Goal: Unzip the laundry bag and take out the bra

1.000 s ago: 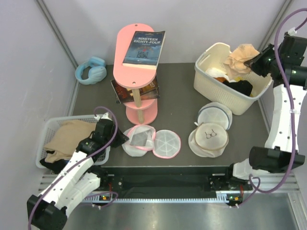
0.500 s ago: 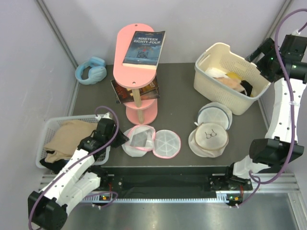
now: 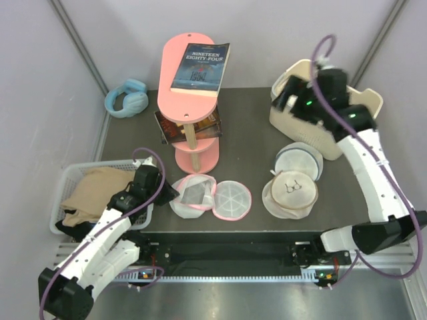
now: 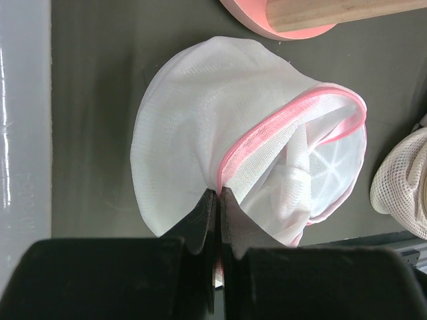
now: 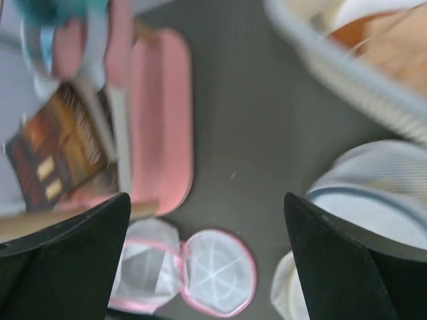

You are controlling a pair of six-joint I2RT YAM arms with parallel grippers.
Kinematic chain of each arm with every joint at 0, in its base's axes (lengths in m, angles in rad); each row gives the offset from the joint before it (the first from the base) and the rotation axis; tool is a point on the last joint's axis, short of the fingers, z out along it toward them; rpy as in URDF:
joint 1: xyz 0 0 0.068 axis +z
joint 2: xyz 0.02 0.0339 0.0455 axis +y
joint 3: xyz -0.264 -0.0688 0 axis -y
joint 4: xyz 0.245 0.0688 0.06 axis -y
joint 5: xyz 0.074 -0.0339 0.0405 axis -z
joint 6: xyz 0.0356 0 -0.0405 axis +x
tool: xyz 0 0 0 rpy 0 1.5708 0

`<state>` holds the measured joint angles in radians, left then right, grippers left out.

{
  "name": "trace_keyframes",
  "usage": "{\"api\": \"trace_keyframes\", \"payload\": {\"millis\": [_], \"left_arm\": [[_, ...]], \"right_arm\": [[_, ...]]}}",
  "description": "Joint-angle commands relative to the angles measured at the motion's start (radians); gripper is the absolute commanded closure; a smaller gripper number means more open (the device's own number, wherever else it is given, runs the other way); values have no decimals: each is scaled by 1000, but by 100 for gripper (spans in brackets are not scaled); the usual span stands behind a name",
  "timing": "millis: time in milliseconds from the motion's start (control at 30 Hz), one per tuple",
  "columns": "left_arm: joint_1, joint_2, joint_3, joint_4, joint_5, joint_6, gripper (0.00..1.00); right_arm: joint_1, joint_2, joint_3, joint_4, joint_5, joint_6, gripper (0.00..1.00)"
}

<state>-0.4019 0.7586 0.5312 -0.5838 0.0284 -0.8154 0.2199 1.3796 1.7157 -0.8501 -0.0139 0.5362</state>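
Observation:
The laundry bag (image 3: 193,195) lies unzipped near the table's front, a white mesh drum with pink trim, its round lid (image 3: 231,199) flipped out to the right. My left gripper (image 3: 169,193) is shut on the bag's pink rim (image 4: 267,133); the left gripper (image 4: 219,195) pinches it at the fingertips. My right gripper (image 3: 285,101) hangs open and empty over the cream basket's (image 3: 369,100) left side. Through the right gripper (image 5: 207,197) I see the bag (image 5: 143,267) far below. Blurred beige fabric, apparently the bra (image 5: 400,50), lies in that basket; the arm hides it from above.
A pink two-tier stand (image 3: 193,87) with a book stands behind the bag. Two other white mesh bags (image 3: 290,191) (image 3: 299,160) lie to its right. A grey basket (image 3: 67,177) holding beige cloth sits at far left, blue headphones (image 3: 127,97) at back left.
My right gripper opened and dropped the beige garment into the cream basket, then swung left and down over the basket's left side. The left gripper has kept its grip.

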Motion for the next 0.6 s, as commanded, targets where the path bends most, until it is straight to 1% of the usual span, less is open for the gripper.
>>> {"api": "trace_keyframes", "payload": {"millis": [0,33,100,133,167,200,233,300,367,500,567], "left_arm": [[-2,-25,10,10,-8,21,100],[-2,-27,12,9,-12,22,100],[0,-28,15,2,-18,24,100],[-2,-31,15,-1,-16,25,100],[-2,-31,15,1,-15,25,100],[-2,-31,13,-1,-15,25,100],[-2,-33,12,-1,-10,25,100],[-2,-38,10,-5,-8,25,100],[-2,-44,9,-10,-8,27,100],[-2,-51,-3,-10,-8,22,100],[-2,-54,-8,-8,-8,21,100]], "right_arm": [[284,-39,-180,55,71,106,6],[388,-36,-250,71,90,125,7],[464,-27,-321,78,98,198,9],[523,-28,-397,101,97,224,13],[550,-28,-434,114,97,269,15],[574,-33,-506,127,100,287,18],[604,-31,-539,137,104,321,19],[616,-37,-618,135,109,343,22],[619,-48,-660,137,117,361,24],[618,-48,-732,170,124,355,37],[618,-27,-743,192,121,341,41]]}}
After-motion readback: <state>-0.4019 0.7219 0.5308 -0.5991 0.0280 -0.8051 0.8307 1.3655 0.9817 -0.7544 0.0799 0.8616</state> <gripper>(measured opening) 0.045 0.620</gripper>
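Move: The open laundry bag lies about 34 cm to the right hand's left, some 13 cm back and 31 cm below it; its flat round lid is about 20 cm left, 15 cm back and 34 cm down. The mesh pouch sits roughly 13 cm back, 2 cm right and 31 cm below; the cream basket about 13 cm ahead, 12 cm right and 26 cm down. From the left hand, shut on its rim, the bag's middle is 6 cm right, 3 cm ahead and 5 cm below. Towards the laundry bag and its lid, the empty right hand sweeps quickly down some 26 cm, back 18 cm and left about 15 cm, easing back right a little at the end, between lid and mesh pouch and above them. It leaves the basket, tips some 35 degrees nose-down and partly narrows its wide-open fingers, touching nothing at the end. The left hand keeps its pinch on the bag's rim. ##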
